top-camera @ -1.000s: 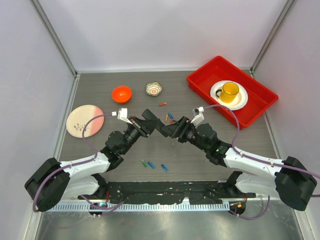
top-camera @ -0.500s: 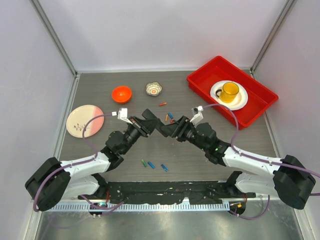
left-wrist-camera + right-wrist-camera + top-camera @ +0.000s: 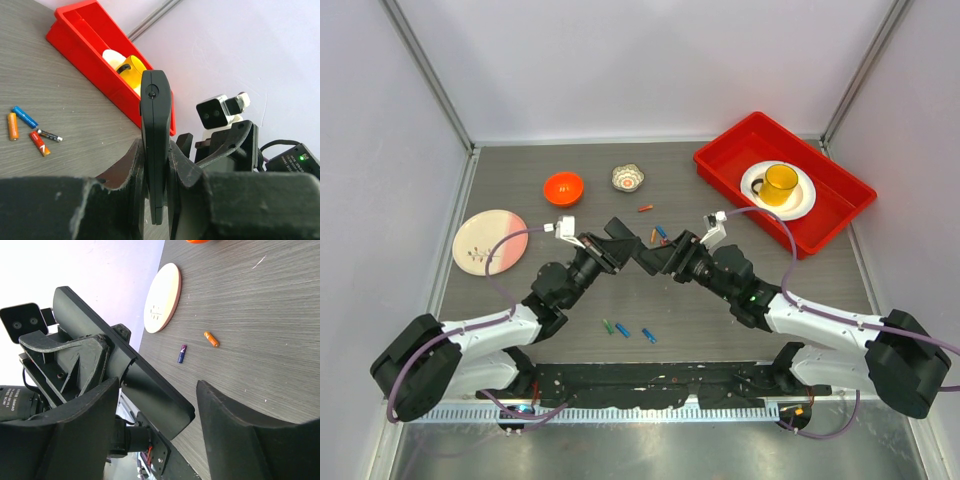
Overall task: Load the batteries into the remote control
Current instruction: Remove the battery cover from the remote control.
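Note:
My left gripper (image 3: 155,148) is shut on the remote control (image 3: 155,110), a slim black slab held edge-on above the table centre (image 3: 623,240). The right gripper (image 3: 156,390) is open. The remote's free end (image 3: 150,390) sits between its fingers, reaching across from the left one almost to the right one (image 3: 225,410). The two grippers meet nose to nose (image 3: 655,258). Loose batteries lie on the table: blue (image 3: 25,116), orange (image 3: 13,126) and red (image 3: 40,143) beyond the remote, an orange one (image 3: 645,208) farther back, and green and blue ones (image 3: 622,330) nearer the arm bases.
An orange bowl (image 3: 563,187) and a small patterned bowl (image 3: 628,178) stand at the back. A pink plate (image 3: 490,241) lies at the left. A red tray (image 3: 720,165) at the back right holds a yellow cup (image 3: 780,182) on a white plate. Walls enclose the table.
The right wrist has edged very slightly around the remote's end. The left gripper and the remote have not moved.

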`<action>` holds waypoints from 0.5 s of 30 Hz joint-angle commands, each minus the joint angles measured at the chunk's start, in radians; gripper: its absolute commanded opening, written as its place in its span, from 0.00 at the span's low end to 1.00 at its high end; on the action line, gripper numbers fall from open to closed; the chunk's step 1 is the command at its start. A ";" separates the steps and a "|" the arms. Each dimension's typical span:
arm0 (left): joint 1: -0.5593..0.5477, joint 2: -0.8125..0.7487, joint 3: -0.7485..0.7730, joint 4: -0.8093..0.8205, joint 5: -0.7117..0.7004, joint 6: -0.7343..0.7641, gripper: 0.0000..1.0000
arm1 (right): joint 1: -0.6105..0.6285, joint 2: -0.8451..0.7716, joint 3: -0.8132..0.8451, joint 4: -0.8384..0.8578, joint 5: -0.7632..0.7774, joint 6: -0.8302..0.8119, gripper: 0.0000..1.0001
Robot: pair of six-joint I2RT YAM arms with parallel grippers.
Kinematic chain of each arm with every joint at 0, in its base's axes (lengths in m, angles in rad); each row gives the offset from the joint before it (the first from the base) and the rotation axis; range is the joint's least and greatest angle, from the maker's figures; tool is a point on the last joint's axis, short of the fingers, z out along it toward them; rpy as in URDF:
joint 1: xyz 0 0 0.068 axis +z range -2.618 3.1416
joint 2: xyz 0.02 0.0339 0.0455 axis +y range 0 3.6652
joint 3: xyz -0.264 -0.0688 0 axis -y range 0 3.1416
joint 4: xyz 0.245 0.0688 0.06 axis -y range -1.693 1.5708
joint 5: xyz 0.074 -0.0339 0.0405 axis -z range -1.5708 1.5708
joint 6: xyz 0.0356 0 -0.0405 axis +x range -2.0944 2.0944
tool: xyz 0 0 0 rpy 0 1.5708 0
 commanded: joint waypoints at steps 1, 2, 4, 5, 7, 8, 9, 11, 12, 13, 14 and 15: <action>-0.005 0.005 0.006 0.064 0.010 0.004 0.00 | -0.012 -0.021 0.033 0.016 0.002 0.002 0.72; -0.005 0.008 0.002 0.064 0.010 0.003 0.00 | -0.013 -0.030 0.038 0.013 0.002 0.001 0.73; -0.005 0.008 0.002 0.064 0.007 -0.001 0.00 | -0.020 -0.039 0.045 -0.012 0.004 -0.008 0.77; -0.005 0.008 0.000 0.066 0.005 -0.002 0.00 | -0.021 -0.044 0.054 -0.021 0.005 -0.014 0.78; -0.005 0.009 -0.003 0.064 0.000 -0.008 0.00 | -0.023 -0.061 0.065 -0.061 0.007 -0.036 0.81; -0.004 0.011 -0.003 0.064 -0.003 -0.011 0.00 | -0.026 -0.068 0.082 -0.082 0.004 -0.050 0.82; -0.005 0.009 -0.003 0.063 -0.009 -0.016 0.00 | -0.027 -0.082 0.094 -0.110 0.004 -0.071 0.84; -0.004 0.011 -0.004 0.060 -0.020 -0.028 0.00 | -0.027 -0.102 0.139 -0.234 0.007 -0.152 0.87; -0.002 0.006 -0.004 0.052 -0.020 -0.031 0.00 | -0.027 -0.113 0.159 -0.284 0.023 -0.191 0.89; -0.004 0.003 0.005 0.028 -0.017 -0.037 0.00 | -0.027 -0.136 0.197 -0.397 0.031 -0.226 0.89; -0.001 0.000 0.013 0.005 -0.006 -0.042 0.00 | -0.027 -0.145 0.220 -0.456 0.040 -0.310 0.89; 0.004 -0.004 0.020 -0.020 0.002 -0.050 0.00 | -0.027 -0.153 0.243 -0.520 0.057 -0.353 0.89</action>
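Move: The battery cover is on the near, lower end of the remote, which the left hand holds. It lies between the right hand's open fingers, about 1 cm ahead, 2 cm left and 1 cm below their midpoint. From the left hand the cover is some 3 cm back, 5 cm right and 4 cm lower. On the table about 15 cm below the right hand, the orange battery lies 7 cm ahead and 2 cm right, the blue battery 8 cm ahead and 4 cm right. The battery-cover end of the remote is left by the right hand, whose already parted fingers open wider to nearly full. That hand first eases to its right, then lifts away more quickly, ending about 2 cm up and 1.5 cm right, and rolls nearly 10 degrees, its left side dropping. The left hand keeps its pinch on the remote, almost still. ##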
